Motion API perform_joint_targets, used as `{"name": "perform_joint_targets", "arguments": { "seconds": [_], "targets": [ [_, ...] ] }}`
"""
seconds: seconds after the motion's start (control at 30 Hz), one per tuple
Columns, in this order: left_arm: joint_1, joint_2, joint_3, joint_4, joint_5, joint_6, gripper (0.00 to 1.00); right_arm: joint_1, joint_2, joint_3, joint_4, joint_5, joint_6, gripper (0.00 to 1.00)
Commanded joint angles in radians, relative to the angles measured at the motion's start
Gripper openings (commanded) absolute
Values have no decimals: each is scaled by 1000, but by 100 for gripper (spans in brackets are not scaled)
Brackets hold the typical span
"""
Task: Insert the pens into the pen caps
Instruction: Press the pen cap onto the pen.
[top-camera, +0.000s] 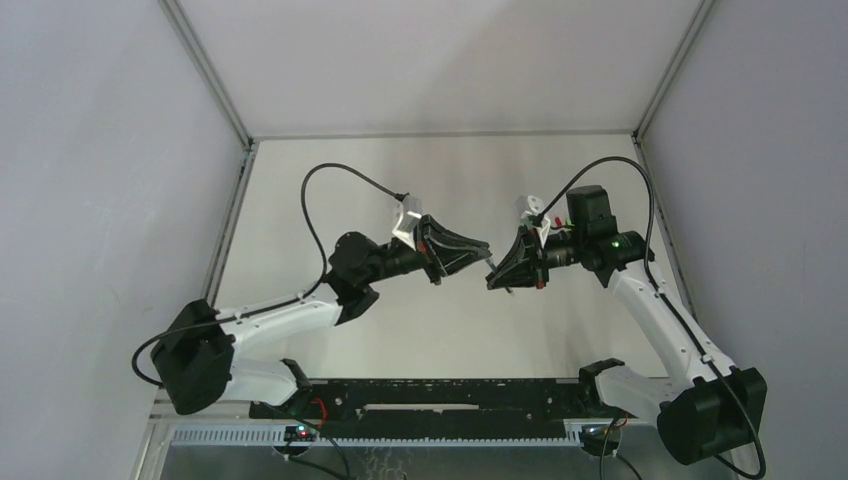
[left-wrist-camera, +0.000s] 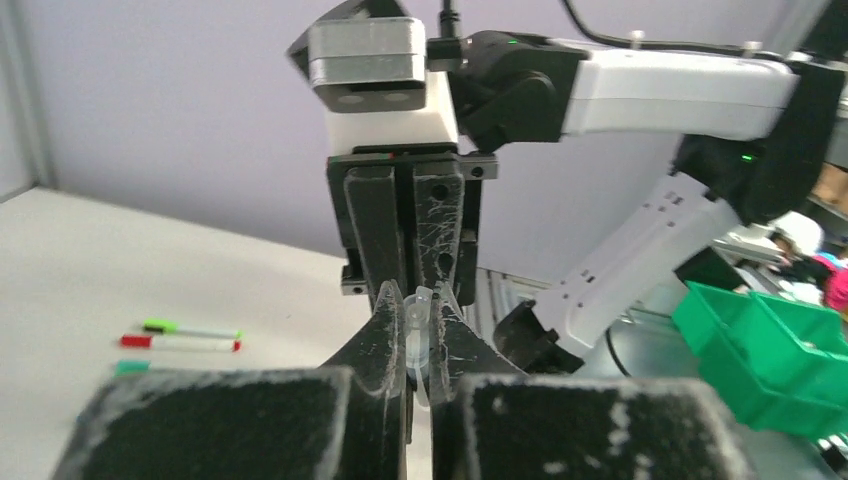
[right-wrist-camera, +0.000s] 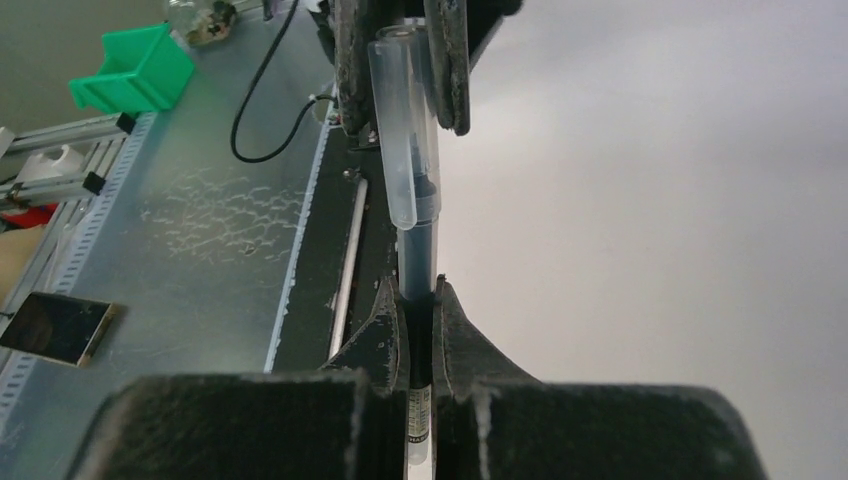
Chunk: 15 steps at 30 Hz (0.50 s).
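Note:
Both arms meet tip to tip above the middle of the table. My right gripper (right-wrist-camera: 418, 292) (top-camera: 498, 279) is shut on a dark pen (right-wrist-camera: 416, 255) that points away from it. A clear pen cap (right-wrist-camera: 402, 130) with a clip sits over the pen's far end. My left gripper (left-wrist-camera: 420, 303) (top-camera: 485, 250) is shut on that clear cap (left-wrist-camera: 419, 328), facing the right gripper. Two capped white pens, one green (left-wrist-camera: 190, 329) and one red (left-wrist-camera: 180, 343), lie on the table to the left in the left wrist view. A teal piece (left-wrist-camera: 131, 367) lies just below them.
The table (top-camera: 440, 170) is walled by grey panels at the back and both sides. Green bins (left-wrist-camera: 770, 350) (right-wrist-camera: 135, 70) stand off the table beyond the near edge. A black rail (top-camera: 430, 405) carries the arm bases.

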Motion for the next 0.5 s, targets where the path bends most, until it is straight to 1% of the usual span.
{"name": "perform_joint_targets", "arguments": {
  "seconds": [0.0, 0.1, 0.17, 0.27, 0.37, 0.43, 0.47],
  "targets": [
    [-91, -15, 18, -380, -77, 71, 0, -26, -19, 37, 193, 124, 166, 0],
    [-124, 22, 42, -453, -125, 37, 0, -34, -26, 38, 254, 165, 233, 0],
    [-139, 63, 65, -481, -137, -18, 0, -34, -26, 51, 267, 204, 246, 0],
    [-160, 109, 83, -526, -151, -65, 0, -37, -23, 79, 282, 303, 262, 0],
    [-180, 132, 75, -537, -140, -102, 0, -47, -20, 100, 329, 393, 306, 0],
    [-182, 150, 58, -497, -97, -164, 0, -64, -15, 108, 372, 360, 337, 0],
    [-182, 164, 41, -472, -60, -192, 0, -71, -10, 110, 393, 299, 348, 0]
  ]
}}
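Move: Just above and to the left of the right hand, about 3 cm left and 5 cm up, sits the pen cap, still pinched by the left fingers and already over the pen's end. The pen, still held by the right hand, has its middle some 3 cm right and 7 cm below the left hand. On the table a green-capped marker lies about 20 cm ahead, 13 cm right and 22 cm below the right hand; a red marker lies some 6 cm farther right. Carrying the joined pen and cap forward together, both hands travel some 5 to 6 cm out over the table, sinking 2 to 3 cm and drifting about 2 cm right. The left fingers keep their pinch on the cap and close in on the right hand by roughly 1 cm, while the right keeps its hold on the pen. Both wrists swing their fingertips forward, the left counter-clockwise and the right clockwise, nearly 20 degrees each. ##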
